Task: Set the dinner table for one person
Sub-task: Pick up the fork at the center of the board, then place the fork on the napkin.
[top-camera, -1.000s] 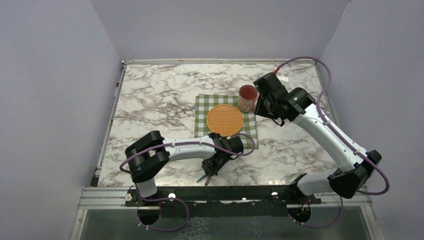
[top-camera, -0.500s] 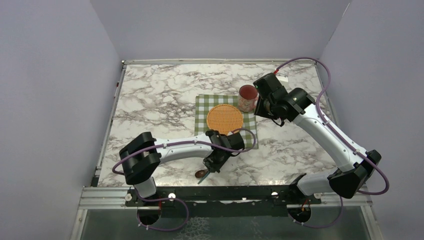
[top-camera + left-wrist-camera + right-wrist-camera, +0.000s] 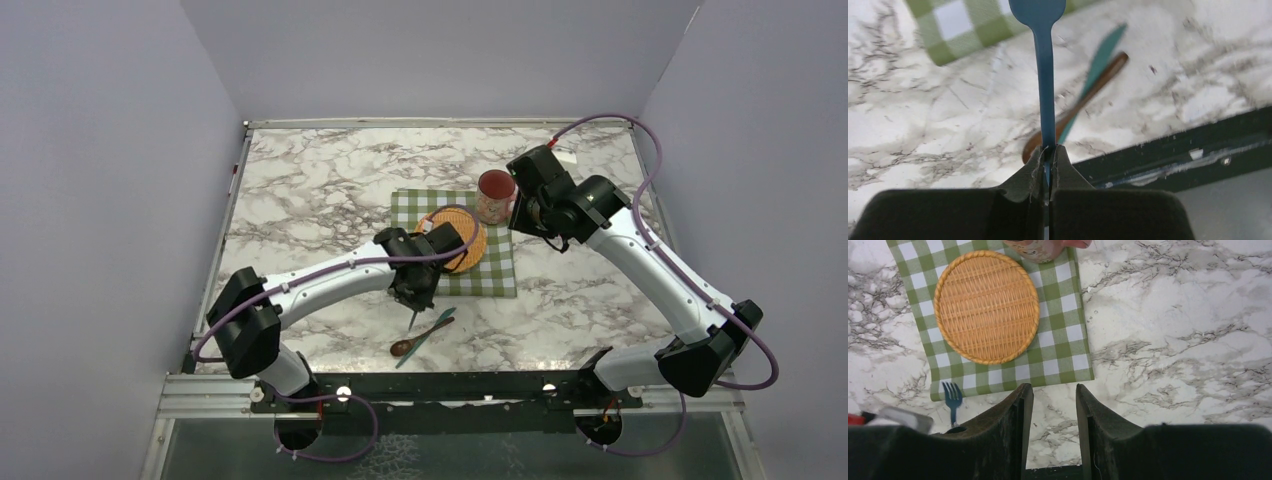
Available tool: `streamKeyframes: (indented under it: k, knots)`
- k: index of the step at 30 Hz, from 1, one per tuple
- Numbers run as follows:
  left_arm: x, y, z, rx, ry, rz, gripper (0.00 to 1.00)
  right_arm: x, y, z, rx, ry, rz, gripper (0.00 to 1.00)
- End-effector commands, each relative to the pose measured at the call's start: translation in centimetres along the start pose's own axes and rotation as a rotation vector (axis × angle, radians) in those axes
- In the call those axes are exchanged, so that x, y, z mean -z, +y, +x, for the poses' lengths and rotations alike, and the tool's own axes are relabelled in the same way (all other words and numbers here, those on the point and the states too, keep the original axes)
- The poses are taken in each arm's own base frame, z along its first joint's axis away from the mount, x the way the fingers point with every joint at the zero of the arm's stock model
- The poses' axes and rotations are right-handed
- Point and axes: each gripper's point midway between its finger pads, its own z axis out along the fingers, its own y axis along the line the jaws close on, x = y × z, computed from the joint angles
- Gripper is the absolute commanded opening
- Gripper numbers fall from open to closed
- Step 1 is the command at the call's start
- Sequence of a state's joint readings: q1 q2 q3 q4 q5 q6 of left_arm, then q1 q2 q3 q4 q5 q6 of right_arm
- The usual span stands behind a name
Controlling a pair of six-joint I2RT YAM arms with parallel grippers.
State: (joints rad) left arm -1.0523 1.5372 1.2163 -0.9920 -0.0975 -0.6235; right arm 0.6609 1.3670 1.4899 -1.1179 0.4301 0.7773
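Observation:
My left gripper is shut on the handle of a blue fork and holds it above the marble dinner table, by the near left corner of the green checked cloth. In the top view the left gripper hides part of the orange wicker plate. A wooden spoon and a teal knife lie crossed on the marble below. My right gripper hangs open and holds nothing, high over the cloth's right side. It is next to the red-rimmed mug.
The right wrist view shows the wicker plate on the cloth, the mug's base at the top edge, and the fork. The table's near metal frame runs just below the spoon.
My left gripper closed on the fork among the cutlery near the front edge, lifted it and carried it back toward the cloth's near left corner. Spoon and knife stay behind. The right arm held still.

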Motion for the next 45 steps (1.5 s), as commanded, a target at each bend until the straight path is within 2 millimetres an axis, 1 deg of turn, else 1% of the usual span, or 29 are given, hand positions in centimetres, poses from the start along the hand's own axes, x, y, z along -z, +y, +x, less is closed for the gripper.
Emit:
streamKeyframes:
  k: [1,7,10,12,16,21,27,33,39,45]
  knots:
    - [-0.7,3.1,-3.5,0.191,-0.052,-0.037,0.0,0.6,0.4,-1.7,-0.031,-0.052,-0.009,0.41]
    - [-1.8,6.7,-9.6,0.281,-0.098,-0.052,0.0,1.1,0.3,-2.5,-0.029,-0.072,-0.006,0.41]
    - [-3.1,7.8,-12.3,0.305,-0.103,-0.03,0.0,1.3,0.3,-2.7,-0.031,-0.08,-0.006,0.41]
    - [-4.0,8.2,-13.6,0.33,-0.09,-0.013,0.0,1.4,0.1,-2.8,-0.034,-0.085,-0.004,0.41]
    - [-5.5,9.1,-15.2,0.339,-0.078,-0.011,0.0,1.6,-0.2,-2.9,-0.034,-0.091,0.01,0.41]
    - [-6.4,9.8,-15.5,0.327,-0.065,-0.03,0.0,1.8,-0.6,-3.2,-0.031,-0.107,0.025,0.41]
    - [-7.8,10.2,-14.5,0.328,-0.029,-0.042,0.0,1.6,-0.5,-3.6,-0.014,-0.113,0.035,0.41]
    - [-8.7,10.6,-14.1,0.345,-0.02,-0.055,0.0,1.6,-0.3,-4.0,-0.008,-0.121,0.032,0.41]
    - [-10.3,11.2,-13.5,0.36,0.015,-0.062,0.0,1.6,-0.2,-4.0,-0.003,-0.121,0.03,0.41]
    - [-11.1,12.0,-13.2,0.373,0.036,-0.062,0.0,1.5,-0.3,-4.0,-0.006,-0.119,0.032,0.41]
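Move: About 19 cm ahead of the left hand, 4 cm to its left and 8 cm down lies the bare strip of checkered placemat where the held fork is taken. The woven plate's middle is some 21 cm ahead and 6 cm right, the mug about 28 cm ahead and 16 cm right. Spoon and knife lie crossed almost beneath, 2–3 cm back and 2 cm right. From the right hand the strip is roughly 5 cm ahead, 26 cm left and 22 cm down. Carrying the fork still pinched by its handle, tines forward, the left hand sweeps forward about 19 cm, nearly level at first and drifting slightly left, turning some 20 degrees counter-clockwise. Over the placemat's left strip, beside the plate, it stops going forward and sinks about 7 cm in all, fingers staying shut. The right hand only rises about 3 cm, empty. ##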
